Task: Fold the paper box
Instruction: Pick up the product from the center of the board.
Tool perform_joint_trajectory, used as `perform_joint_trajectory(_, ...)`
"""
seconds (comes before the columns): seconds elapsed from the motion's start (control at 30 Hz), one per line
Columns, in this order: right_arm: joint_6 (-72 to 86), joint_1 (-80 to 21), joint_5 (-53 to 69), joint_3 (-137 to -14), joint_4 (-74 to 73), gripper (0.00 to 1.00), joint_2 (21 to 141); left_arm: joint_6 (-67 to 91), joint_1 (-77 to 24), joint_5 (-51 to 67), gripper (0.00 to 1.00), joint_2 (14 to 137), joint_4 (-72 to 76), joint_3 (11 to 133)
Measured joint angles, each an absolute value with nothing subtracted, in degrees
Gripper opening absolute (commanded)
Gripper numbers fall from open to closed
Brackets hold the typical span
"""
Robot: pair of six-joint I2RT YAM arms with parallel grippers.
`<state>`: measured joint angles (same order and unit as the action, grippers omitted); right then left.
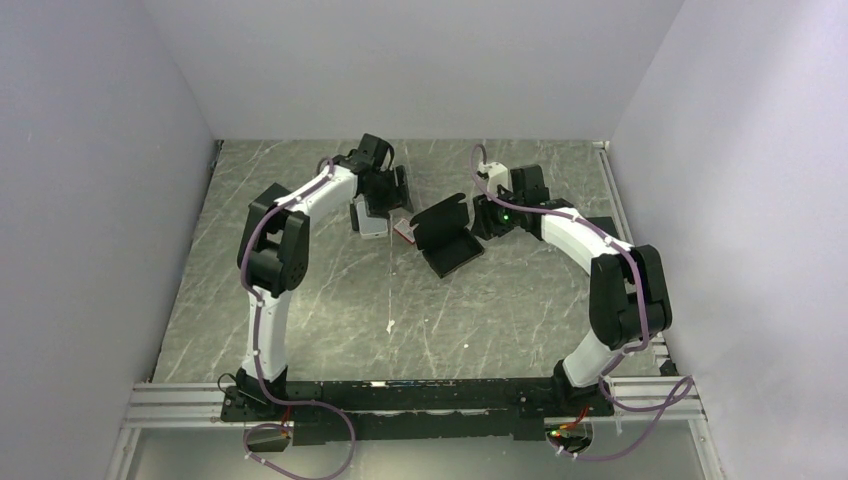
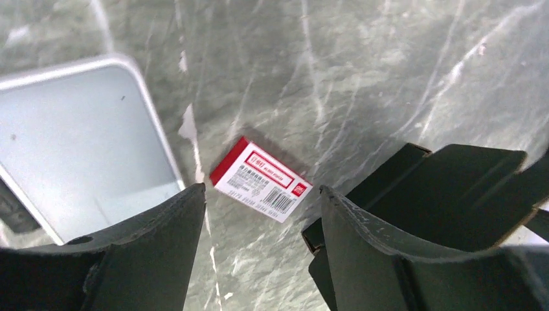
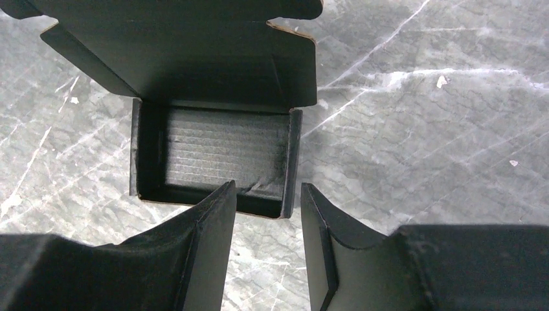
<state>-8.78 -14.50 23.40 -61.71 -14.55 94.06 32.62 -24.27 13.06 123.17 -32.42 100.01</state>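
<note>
The paper box (image 1: 446, 236) stands on the table as a black tray with its lid (image 3: 188, 52) raised behind it. In the right wrist view the tray's ribbed floor (image 3: 220, 152) lies bare. My right gripper (image 3: 267, 186) hovers just off the tray's near right corner, open, with that corner in view between its fingers. It comes in from the box's right side (image 1: 482, 216). My left gripper (image 2: 261, 189) is open and holds nothing, hanging over the table left of the box (image 2: 453, 194). Its own place in the top view is beside the box's left edge (image 1: 393, 203).
A small red and white barcoded carton (image 2: 262, 178) lies flat between the left fingers' line of sight and the box, also seen as a carton (image 1: 403, 229). A silver-grey case (image 2: 78, 142) lies to its left. Walls enclose the table on three sides.
</note>
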Motion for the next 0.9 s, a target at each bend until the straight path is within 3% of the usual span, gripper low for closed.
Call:
perform_joint_trajectory(0.4, -8.75, -14.13, 24.43, -61.65, -14.55, 0.45, 93.73, 46.17, -27.64, 5.08, 0.73, 125.78, -43.44, 105.01)
perform_joint_trajectory(0.9, -8.73, -14.00, 25.17, -61.28, -14.55, 0.44, 92.53, 54.96, -29.74, -0.73, 0.66, 134.76, -54.65, 115.63)
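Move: The product, a small red-and-white box, lies on the board some 3 cm back from the left hand, about 2 cm to its right and 8 cm below. The pale tray stands on the board level with this hand and 5 cm to its left; the open paper box is about 10 cm right of the product and 3 cm nearer the bases. From the right hand the product lies about 16 cm left, 1 cm ahead and 10 cm below. Onto the product comes the left hand, open and straddling it from above: it sinks about 4.5 cm and draws back some 2.5 cm, mostly backing first, then shifting slightly right and dropping. Meanwhile the wrist turns counter-clockwise about 20 degrees and tips the fingers steeper down, leaving them wide open without touching the product yet. ##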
